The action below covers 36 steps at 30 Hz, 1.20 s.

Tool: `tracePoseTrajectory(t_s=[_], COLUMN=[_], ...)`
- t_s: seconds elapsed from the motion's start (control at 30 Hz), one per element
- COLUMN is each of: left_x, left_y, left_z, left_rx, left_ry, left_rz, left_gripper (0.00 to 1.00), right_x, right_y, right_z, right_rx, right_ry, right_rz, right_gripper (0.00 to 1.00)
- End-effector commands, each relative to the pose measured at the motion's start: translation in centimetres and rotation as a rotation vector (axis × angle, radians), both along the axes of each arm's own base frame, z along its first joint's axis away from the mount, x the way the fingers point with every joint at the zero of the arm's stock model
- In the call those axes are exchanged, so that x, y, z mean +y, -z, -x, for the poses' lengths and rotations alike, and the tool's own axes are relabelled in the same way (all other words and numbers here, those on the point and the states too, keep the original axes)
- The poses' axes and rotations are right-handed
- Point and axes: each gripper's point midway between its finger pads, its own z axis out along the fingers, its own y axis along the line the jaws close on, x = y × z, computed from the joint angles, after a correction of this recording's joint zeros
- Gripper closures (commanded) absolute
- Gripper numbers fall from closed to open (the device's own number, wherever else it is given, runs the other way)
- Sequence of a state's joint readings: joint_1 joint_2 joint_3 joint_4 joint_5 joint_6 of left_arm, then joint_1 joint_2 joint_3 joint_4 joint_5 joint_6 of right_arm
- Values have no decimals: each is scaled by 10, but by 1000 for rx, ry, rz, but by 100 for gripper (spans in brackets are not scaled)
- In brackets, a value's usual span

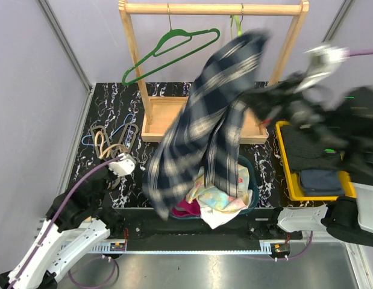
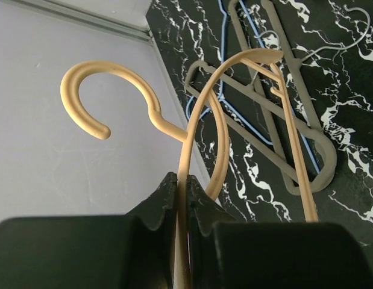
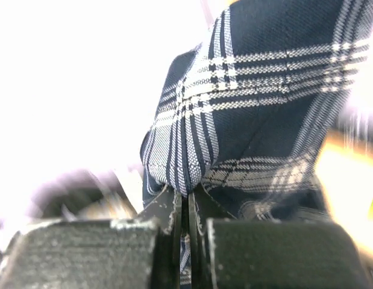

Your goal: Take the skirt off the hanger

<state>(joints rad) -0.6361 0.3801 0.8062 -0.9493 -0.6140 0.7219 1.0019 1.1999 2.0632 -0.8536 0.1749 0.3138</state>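
A navy plaid skirt (image 1: 216,120) swings blurred in front of the wooden rack. Its top reaches up under a light green hanger hook (image 1: 236,24) on the rail; blur hides whether it still hangs there. My right gripper (image 1: 261,96) is at the skirt's right edge. In the right wrist view this gripper (image 3: 187,201) is shut on a fold of the skirt (image 3: 258,108). At the lower left my left gripper (image 1: 114,174) is shut on a beige hanger (image 2: 108,67), its wire pinched between the jaws (image 2: 185,186).
A dark green hanger (image 1: 174,48) hangs on the rack rail (image 1: 213,8). Grey and blue hangers (image 1: 123,132) lie on the black marble table. A basket of colourful clothes (image 1: 246,198) stands under the skirt. A yellow tray (image 1: 285,174) with dark clothes is at the right.
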Motion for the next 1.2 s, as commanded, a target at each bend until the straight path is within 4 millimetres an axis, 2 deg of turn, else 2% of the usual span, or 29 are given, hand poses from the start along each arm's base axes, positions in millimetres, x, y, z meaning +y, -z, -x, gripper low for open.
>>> tracePoseTrajectory(t_s=[0.0,0.07,0.1,0.17,0.2,0.23,0.27,0.3,0.37,0.4,0.43,0.5,0.53,0.57,0.6,0.63,0.73,0.77,0.8,0.87,0.9,0.93,0.97,1.0,1.03,1.07,1.1,1.13,1.17], left_x=[-9,-12,-12,-10,-9,-5,-1,2,22,31,53,73,90,94,97,94,75,68,64,58,55,54,52,48,45,43,38,34,31], left_y=[7,8,17,5,11,2,1,11,0,10,6,9,18,23,16,24,17,11,9,6,8,8,5,8,8,2,0,-6,-15], left_z=[-16,-24,-26,-37,-42,-49,-53,-60,-73,-83,-88,-106,-106,-111,-121,-121,-127,-127,-126,-124,-121,-120,-118,-116,-114,-111,-109,-107,-105], left_rx=[-87,-126,-129,-224,-240,-298,-309,-291,-356,-331,-348,-294,-241,-211,-187,-126,-115,-127,-126,-119,-103,-97,-99,-80,-75,-88,-83,-98,-113], left_ry=[-13,-10,-9,-28,-34,-62,-75,-92,-173,-210,-278,-369,-427,-461,-471,-460,-395,-362,-343,-322,-320,-316,-307,-293,-280,-267,-244,-229,-212], left_rz=[48,46,33,33,22,40,27,16,45,44,64,163,212,293,327,369,477,495,508,529,538,541,543,551,550,556,567,579,590], left_gripper=[94,96,98,100,100,100,100,100,100,100,100,98,96,88,88,88,77,60,49,38,35,32,25,16,12,9,5,4,4], right_x=[-54,-57,-56,-46,-37,-37,-35,-35,-34,-32,-36,-36,-35,-35,-34,-30,-15,-10,2,16,30,37,42,52,56,65,73,76,81], right_y=[-100,-105,-104,-89,-77,-71,-64,-58,-45,-37,-35,-29,-24,-22,-20,-14,7,14,37,56,83,98,112,141,154,167,191,202,223], right_z=[5,-1,-3,-8,-11,-12,-13,-15,-17,-20,-19,-21,-23,-23,-23,-24,-24,-23,-20,-17,-12,-10,-7,-3,-1,10,13,15,23], right_rx=[-192,-203,-203,-176,-152,-138,-126,-115,-96,-82,-79,-73,-66,-63,-57,-48,0,16,63,102,145,171,195,241,266,308,340,368,432], right_ry=[139,176,180,172,161,161,164,171,176,186,192,204,206,209,206,199,158,137,88,44,-12,-35,-54,-96,-112,-177,-206,-225,-258], right_rz=[-206,-196,-185,-139,-108,-91,-76,-64,-35,-16,-16,-1,13,17,21,33,61,69,97,79,73,67,64,67,63,50,54,54,71], right_gripper=[100,100,100,100,100,100,100,100,100,100,100,100,100,100,100,100,100,100,100,100,100,100,100,100,100,100,100,100,100])
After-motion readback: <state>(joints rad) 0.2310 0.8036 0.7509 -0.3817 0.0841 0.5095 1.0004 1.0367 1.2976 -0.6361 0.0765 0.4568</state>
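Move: The left hand holds the wooden hanger; the grey hangers it goes to lie about 15 cm ahead, 2 cm right and 23 cm below, the blue hanger roughly 8 cm beyond them and 5 cm farther left. From the right hand, gripping the plaid skirt, the basket's middle is about 3 cm ahead, 6 cm left and 45 cm below; the yellow box is some 16 cm ahead, 41 cm right and 48 cm below. Left carries hanger 10 cm forward and opens; right raises plaid skirt, then lowers it 35 cm towards basket. ##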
